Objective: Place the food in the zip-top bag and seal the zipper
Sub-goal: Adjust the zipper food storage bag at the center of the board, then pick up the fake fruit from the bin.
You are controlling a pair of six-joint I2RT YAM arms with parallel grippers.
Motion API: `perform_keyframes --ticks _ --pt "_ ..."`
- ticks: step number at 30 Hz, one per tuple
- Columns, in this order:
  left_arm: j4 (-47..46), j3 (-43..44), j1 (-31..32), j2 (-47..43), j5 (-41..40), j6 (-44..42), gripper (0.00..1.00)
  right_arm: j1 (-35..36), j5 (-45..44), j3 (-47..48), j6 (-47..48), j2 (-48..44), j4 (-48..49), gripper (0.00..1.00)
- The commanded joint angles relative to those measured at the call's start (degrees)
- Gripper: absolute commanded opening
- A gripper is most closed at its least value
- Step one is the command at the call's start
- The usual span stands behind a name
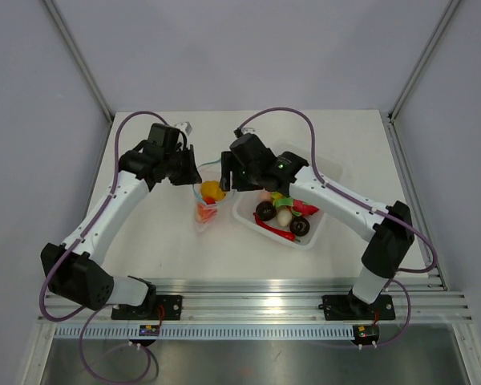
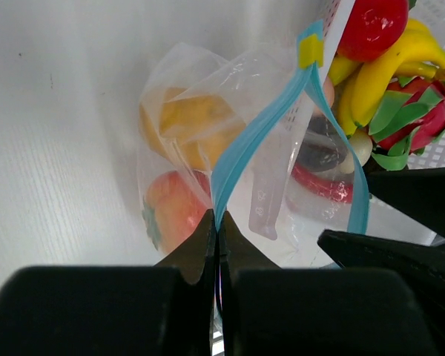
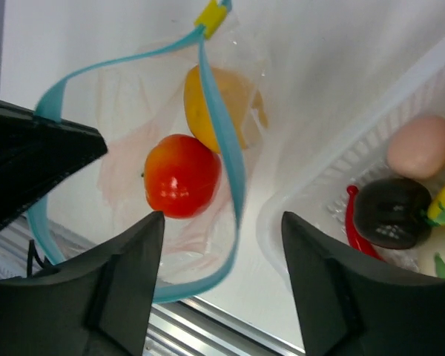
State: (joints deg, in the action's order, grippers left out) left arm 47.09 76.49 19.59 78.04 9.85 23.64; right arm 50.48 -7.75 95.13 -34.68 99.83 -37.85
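Note:
The zip-top bag lies between my grippers, its mouth held open. It holds a yellow-orange fruit and a red tomato. My left gripper is shut on the zipper, the light blue strip, at one side of the mouth. My right gripper is open and empty above the mouth, with the strip's other side running between its fingers. More food sits in the white tray: a dark brown piece, a red chili, a banana and a pink piece.
The tray stands just right of the bag, its rim close to my right gripper's fingers. A yellow slider tab sits at the zipper's end. The metal rail runs along the near edge. Grey walls enclose the table.

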Motion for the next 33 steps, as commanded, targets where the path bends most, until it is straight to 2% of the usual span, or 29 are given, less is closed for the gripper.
perform_keyframes --ticks 1,2,5,9,13,16,22,26,33 --pt "-2.6 0.0 0.9 -0.8 -4.9 -0.2 0.0 0.0 -5.4 -2.9 -1.7 -7.7 -1.3 0.74" --pt "-2.6 0.2 1.0 -0.3 -5.4 -0.4 0.0 -0.1 -9.5 -4.7 -4.0 -10.3 -2.0 0.85" --pt "-1.8 0.8 2.0 0.6 -9.2 -1.6 0.0 -2.3 -13.0 -9.8 -7.7 -14.8 -4.9 0.94" --pt "-1.2 1.9 3.4 1.1 -13.8 -2.5 0.0 -5.5 -11.8 -19.4 -11.6 -18.4 -4.1 0.96" --pt "-0.5 3.0 4.7 2.1 -16.9 -2.9 0.0 -5.7 -12.7 -26.7 -18.6 -19.7 -2.9 0.96" --pt "-0.4 3.1 5.3 3.1 -16.9 -3.0 0.0 -5.7 -11.2 -33.3 -22.3 -20.0 3.1 0.96" --pt "-0.1 3.7 6.5 3.8 -17.1 -3.2 0.0 -5.7 -11.6 -35.5 -23.4 -15.8 9.4 0.97" --pt "0.5 4.2 6.8 3.8 -17.3 -3.6 0.0 -5.7 -13.4 -39.6 -24.4 -15.4 19.2 0.98" --pt "0.9 3.7 6.9 3.3 -17.1 -3.5 0.0 -5.7 -15.4 -34.6 -23.9 -7.1 18.1 0.99"
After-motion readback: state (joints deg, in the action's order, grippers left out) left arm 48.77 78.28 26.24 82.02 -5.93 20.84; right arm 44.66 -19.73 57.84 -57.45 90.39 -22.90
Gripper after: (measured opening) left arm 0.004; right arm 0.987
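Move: The dark round fruit in the basket's near left corner lies about 12 cm right of the right hand, roughly level with it fore and aft and some 18 cm lower. The egg sits about 5 cm beyond it; the red chili is 5 cm nearer the base than that fruit and 4 cm farther right. The bagged yellow fruit is 4 cm ahead, 5 cm left and 14 cm below the right hand. From the left hand, the dark fruit lies some 23 cm right, about level fore and aft, 18 cm down. The bag's blue rim, already let loose on its right side, is left behind as the right hand swings about 14 cm right over the basket's left wall, then sinks some 14 cm towards the dark round fruit, drawing back a little before easing forward. Its fingers spread from two-thirds to wide open while it turns 30 degrees clockwise. The shut left hand keeps the rim pinched, lowering it 2 cm and rolling its left side up. ##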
